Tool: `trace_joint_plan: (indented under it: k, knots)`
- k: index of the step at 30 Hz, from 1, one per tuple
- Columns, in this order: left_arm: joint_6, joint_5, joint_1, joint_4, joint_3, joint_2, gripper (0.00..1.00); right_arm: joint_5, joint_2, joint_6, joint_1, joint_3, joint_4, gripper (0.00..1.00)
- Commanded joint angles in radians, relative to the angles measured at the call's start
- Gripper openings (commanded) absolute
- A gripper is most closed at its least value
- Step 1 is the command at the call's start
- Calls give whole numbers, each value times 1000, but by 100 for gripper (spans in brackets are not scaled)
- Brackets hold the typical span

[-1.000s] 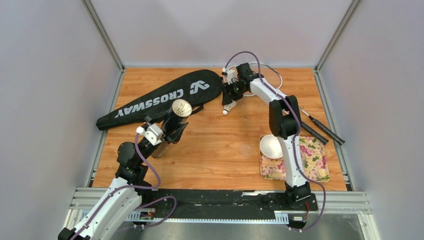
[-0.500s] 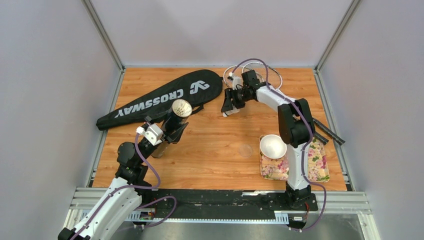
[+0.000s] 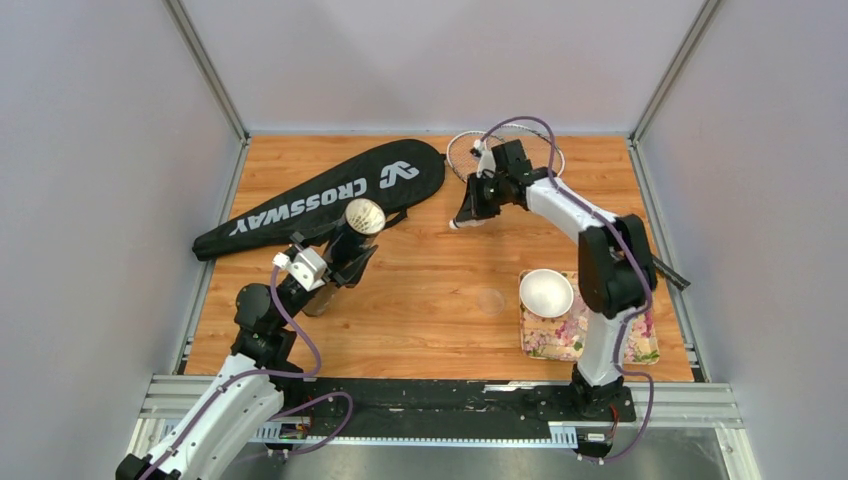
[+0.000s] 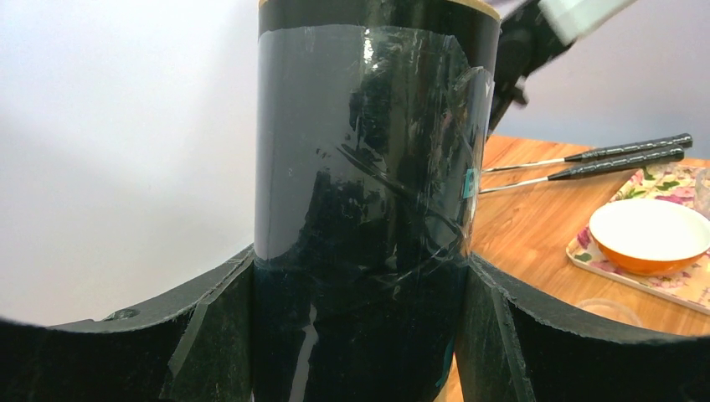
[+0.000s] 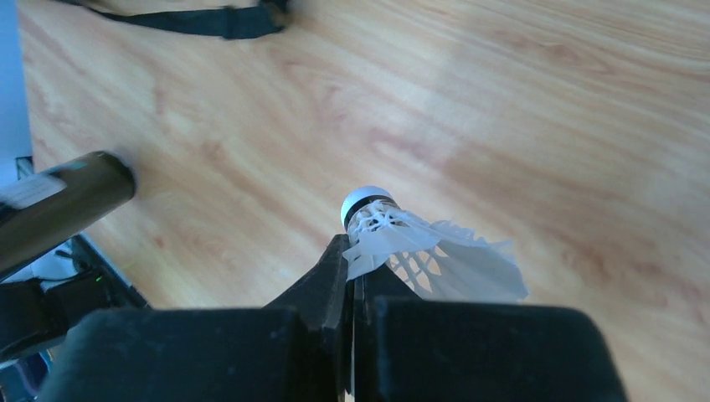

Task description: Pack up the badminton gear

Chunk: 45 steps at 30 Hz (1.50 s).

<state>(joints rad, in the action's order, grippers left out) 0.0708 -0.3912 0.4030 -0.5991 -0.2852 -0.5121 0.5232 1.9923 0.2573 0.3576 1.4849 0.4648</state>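
Note:
My left gripper (image 3: 340,262) is shut on the long dark tube (image 3: 352,238) and holds it tilted, open end (image 3: 364,216) up; the tube (image 4: 368,167) fills the left wrist view between the fingers. My right gripper (image 3: 468,212) is shut on a white feather shuttlecock (image 5: 423,251) by its skirt, cork (image 5: 366,203) pointing away, above the wooden table. The black CROSSWAY bag (image 3: 330,192) lies at the back left. Two rackets lie at the back right, heads (image 3: 505,140) partly behind my right arm, black handles (image 4: 628,155) together. I see no other shuttlecocks.
A white bowl (image 3: 546,292) sits on the flowered tray (image 3: 630,335) at the front right. A small clear round lid (image 3: 490,300) lies on the table mid-front. The bag's strap (image 5: 226,21) lies near the tube. Grey walls enclose the table.
My right arm has swung its elbow to the right, and the gripper with the shuttlecock has shifted slightly right, uncovering the racket heads. The left arm and tube have not moved.

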Motion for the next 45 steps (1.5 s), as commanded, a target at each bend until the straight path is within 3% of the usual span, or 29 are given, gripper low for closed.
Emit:
trace_joint_plan:
  k: [1,6,11,18,31,34,35,38,41,45]
  knots:
    - [-86,-20,-4,42,-2,-26,7,-130,-321,11,99,-2,79,0]
    - [-42,-109,-6,64,-29,-55,7,-284,-570,-52,295,113,225,0]
    - [-48,-253,-4,55,-37,-95,7,-354,-659,-53,418,199,287,0]
    - [-52,-278,-4,51,-40,-117,7,-433,-632,-59,590,273,328,0]
    - [-60,-324,-4,62,-55,-140,7,-482,-503,-56,696,407,417,1]
    - [-63,-330,-4,61,-58,-144,7,-422,-484,-29,696,416,397,23]
    - [-65,-331,-6,61,-58,-144,7,-398,-484,-23,696,419,388,36]
    - [-65,-330,-4,61,-57,-143,7,-327,-489,8,696,419,357,55]
    - [-66,-330,-3,59,-57,-141,7,-299,-500,23,692,408,342,64]
    - [-65,-339,-4,53,-55,-140,7,-241,-491,77,679,387,292,65]
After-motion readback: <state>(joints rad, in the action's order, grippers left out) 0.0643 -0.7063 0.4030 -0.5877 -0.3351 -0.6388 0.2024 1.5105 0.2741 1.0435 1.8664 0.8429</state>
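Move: The shuttlecock is pinched in my right hand; the tube's open mouth, where it goes, is about 21 cm back, 21 cm to the left and 27 cm above that hand. The racket bag's middle lies roughly 8 cm ahead and 32 cm left of the right hand, and the clear cap about 15 cm back and 7 cm right, both some 6 cm lower. From my left hand, which holds the tube, the shuttlecock is about 25 cm ahead, 24 cm right and 20 cm below. I swing my right hand, still pinching the shuttlecock, up over 30 cm while drawing it back and left, then dip about 6 cm to the tube's mouth and open the fingers wide there, easing back and left. My left hand keeps its grip and brings the tube about 4 cm right, slightly back and down, turning it clockwise some 15 degrees to meet it. ##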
